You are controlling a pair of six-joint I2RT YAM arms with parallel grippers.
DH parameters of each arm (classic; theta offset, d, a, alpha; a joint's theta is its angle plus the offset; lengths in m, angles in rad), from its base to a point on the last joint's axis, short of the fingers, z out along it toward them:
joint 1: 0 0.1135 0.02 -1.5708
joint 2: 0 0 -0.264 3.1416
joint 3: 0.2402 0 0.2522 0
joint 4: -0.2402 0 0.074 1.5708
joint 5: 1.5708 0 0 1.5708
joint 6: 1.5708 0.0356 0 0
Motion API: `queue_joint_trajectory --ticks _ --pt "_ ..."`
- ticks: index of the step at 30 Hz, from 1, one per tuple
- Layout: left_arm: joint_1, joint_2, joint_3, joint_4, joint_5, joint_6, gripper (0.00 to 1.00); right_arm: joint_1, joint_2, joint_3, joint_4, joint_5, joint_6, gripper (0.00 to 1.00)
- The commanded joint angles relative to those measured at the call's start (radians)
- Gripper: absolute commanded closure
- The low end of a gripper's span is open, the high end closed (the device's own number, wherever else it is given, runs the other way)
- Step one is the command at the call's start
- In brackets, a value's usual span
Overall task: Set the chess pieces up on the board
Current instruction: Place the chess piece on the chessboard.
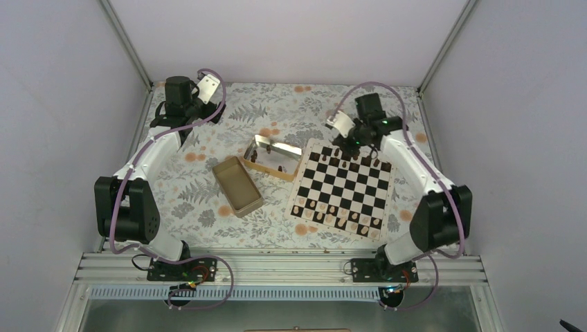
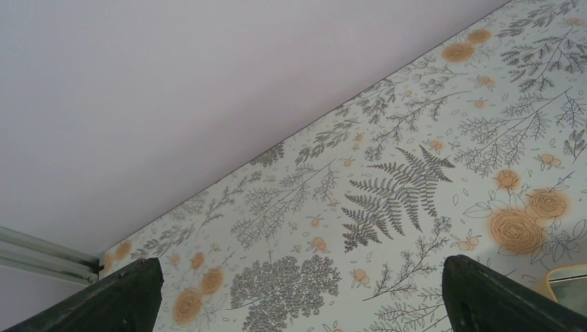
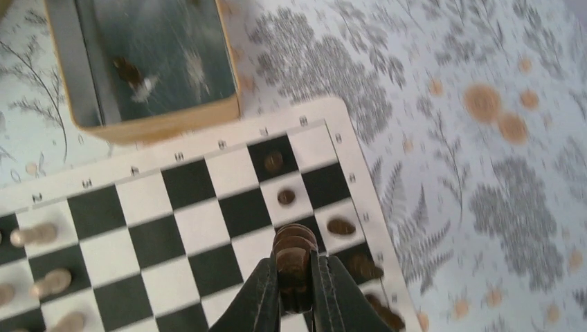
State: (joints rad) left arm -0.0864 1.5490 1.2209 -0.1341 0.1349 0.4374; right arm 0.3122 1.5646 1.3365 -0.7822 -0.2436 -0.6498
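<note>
The board (image 1: 342, 189) lies right of centre, with pale pieces (image 1: 332, 213) along its near rows and dark chess pieces (image 1: 348, 161) along the far edge. My right gripper (image 1: 343, 146) hovers over that far edge. In the right wrist view it (image 3: 296, 261) is shut on a dark brown chess piece (image 3: 294, 243), held above the squares near the board (image 3: 201, 225) corner, with other dark pieces (image 3: 286, 197) standing close by. My left gripper (image 1: 208, 111) is at the far left back, away from the board. Its jaws (image 2: 302, 266) stand wide open with nothing between them.
An open golden tin (image 1: 271, 156) sits just left of the board, and a few dark pieces are in it. A second tin (image 1: 237, 185) lies nearer the left. Walls and metal posts close in the floral tablecloth (image 1: 208, 187) on three sides.
</note>
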Motion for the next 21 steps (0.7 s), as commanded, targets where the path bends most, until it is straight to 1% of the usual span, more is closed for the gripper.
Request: queue_joint_trajectory --ticks 1,5,12,16,21 --pt "-0.001 -0.021 0.013 0.011 0.005 0.004 0.00 -0.095 -0.113 -0.111 -0.002 0.000 0.015 0.92" --pt "-0.001 -0.015 0.014 0.011 0.013 0.001 0.00 -0.209 -0.173 -0.203 -0.004 -0.004 -0.011 0.91" --pt "-0.001 -0.015 0.014 0.010 0.021 -0.003 0.00 -0.371 -0.200 -0.316 0.009 -0.012 -0.066 0.91" --pt "-0.001 -0.014 0.012 0.011 0.020 -0.002 0.00 -0.432 -0.186 -0.353 0.020 -0.022 -0.091 0.90" --pt "-0.002 -0.009 0.009 0.016 0.022 -0.002 0.00 -0.468 -0.162 -0.399 0.043 -0.015 -0.110 0.90"
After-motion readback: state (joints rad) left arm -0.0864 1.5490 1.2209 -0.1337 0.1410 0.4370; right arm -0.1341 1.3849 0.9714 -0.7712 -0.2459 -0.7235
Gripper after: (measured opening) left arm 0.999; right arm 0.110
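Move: The right hand, already holding a brown chess piece, is bound for the empty right end of the second brown row, some 17 cm to its right, 2 cm nearer the base and 15 cm below. Beyond that gap, the corner rook stands about 21 cm right and 1 cm ahead, and the knight 17 cm right and 2 cm ahead. The row's nearest standing pawn is roughly 8 cm right, level fore and aft. From the idle left hand the gap lies about 60 cm right and 14 cm back. Rightward in a quick sweep of about 16 cm, slowing towards the end, the right hand carries the gripped piece along the back rows to the empty end of the pawn row. It travels level at first, then sinks some 7 cm while easing back about 5 cm; the wrist turns clockwise roughly 20 degrees and the fingers tip more steeply down, keeping their hold. ##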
